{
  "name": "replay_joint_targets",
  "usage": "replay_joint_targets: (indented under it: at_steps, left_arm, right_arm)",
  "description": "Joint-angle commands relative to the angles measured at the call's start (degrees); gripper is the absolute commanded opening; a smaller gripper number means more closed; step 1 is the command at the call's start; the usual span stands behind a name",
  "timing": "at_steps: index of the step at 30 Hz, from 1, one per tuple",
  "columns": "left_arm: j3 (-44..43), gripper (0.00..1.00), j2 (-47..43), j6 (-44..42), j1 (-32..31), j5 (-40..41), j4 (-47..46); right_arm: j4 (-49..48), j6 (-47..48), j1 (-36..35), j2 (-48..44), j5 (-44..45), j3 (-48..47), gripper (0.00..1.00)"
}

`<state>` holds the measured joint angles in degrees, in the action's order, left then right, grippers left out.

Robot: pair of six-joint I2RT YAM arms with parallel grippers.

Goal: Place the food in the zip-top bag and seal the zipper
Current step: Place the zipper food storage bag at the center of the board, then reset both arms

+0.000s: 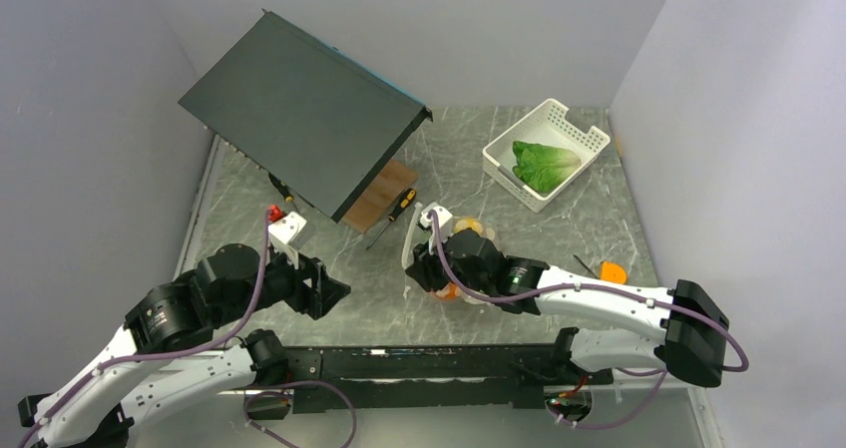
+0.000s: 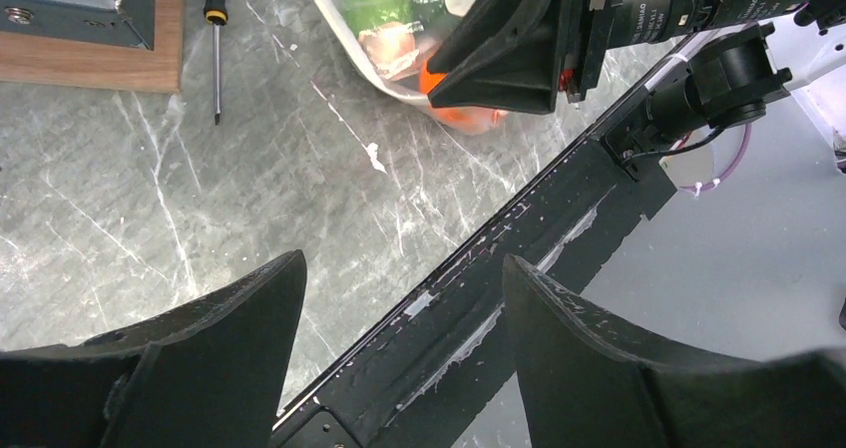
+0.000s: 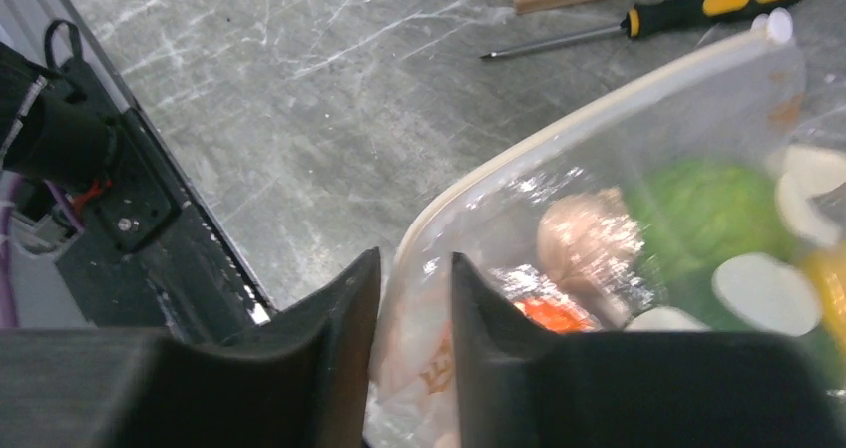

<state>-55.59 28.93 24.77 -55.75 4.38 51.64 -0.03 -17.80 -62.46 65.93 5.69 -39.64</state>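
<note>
The zip-top bag (image 1: 446,240) lies at mid-table; it is clear with white dots. Inside it is food: a green piece (image 3: 708,209), a pale beige one (image 3: 584,238) and an orange one (image 3: 549,313). The whitish zipper (image 3: 559,134) runs along the bag's left edge. My right gripper (image 3: 415,258) sits at the bag's near corner. Its jaws stand a little apart, with the zipper's end and some plastic in the gap. My left gripper (image 2: 402,258) hangs open and empty over the table, left of the bag (image 2: 384,39).
A white slotted basket (image 1: 499,159) at the back right holds a green lettuce (image 1: 544,166). A dark tilted panel (image 1: 299,109) with a wooden board (image 1: 384,194) stands at the back left, a screwdriver (image 1: 391,216) beside it. A small orange item (image 1: 612,270) lies at the right.
</note>
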Motion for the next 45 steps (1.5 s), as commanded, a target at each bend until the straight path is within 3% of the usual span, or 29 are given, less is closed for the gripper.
replay_joint_targets:
  at_steps: [1, 7, 14, 19, 23, 27, 36, 45]
  left_arm:
    - [-1.2, 0.79, -0.5, 0.7, -0.2, 0.6, -1.7]
    - [-4.1, 0.9, -1.4, 0.8, -0.2, 4.2, -0.7]
    - [-9.9, 1.0, -4.9, 0.3, -0.2, 9.9, -0.4]
    - [-17.0, 1.0, -7.4, -2.6, -0.2, 13.0, -0.4]
    - [-19.5, 1.0, -10.1, -4.4, -0.2, 14.3, -2.5]
    - [-18.8, 1.0, -13.3, -5.1, -0.2, 15.3, -4.0]
    - [-17.7, 1.0, -16.6, -5.5, -0.2, 16.5, -3.7]
    - [-16.9, 1.0, -15.1, -6.2, -0.2, 17.2, -3.5]
  right_arm:
    - [0.6, -0.2, -0.3, -0.9, -0.2, -4.4, 0.46]
    - [11.7, 0.6, -0.2, -5.0, 5.9, -12.7, 0.81]
    - [23.2, 5.1, -0.1, -10.9, 20.4, -25.1, 0.99]
    - [25.2, 7.9, -0.2, -16.5, 35.0, -29.5, 1.0]
    - [20.1, 12.3, -0.1, -22.8, 41.3, -28.8, 1.0]
    - [15.4, 16.0, -0.1, -26.7, 43.5, -28.0, 1.0]
    - [20.8, 10.8, -0.2, -26.9, 49.3, -29.8, 1.0]
    - [23.3, 10.3, -0.1, -27.3, 47.9, -29.2, 1.0]
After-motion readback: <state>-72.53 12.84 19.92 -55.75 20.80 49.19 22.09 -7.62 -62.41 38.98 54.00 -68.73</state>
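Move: My right hand still has the zipper edge of the filled bag between its fingertips; the middle of the bag lies about 8 cm to my right, 1 cm ahead and 3 cm lower. The screwdriver is some 9 cm ahead and 4 cm left of that hand, 6 cm down, and the white basket about 22 cm ahead and 26 cm right. From my left hand the bag's middle is roughly 21 cm right, 8 cm ahead and 14 cm below. I spread my right fingers wide to let go of the zipper edge and lift almost straight up off the bag, then keep climbing while swinging right, away from the bag, ending some 28 cm higher and 22 cm to the right, turned clockwise with the fingertips tilting up. My left hand opens the rest of the way and backs off too, about 16 cm up and 12 cm left. ##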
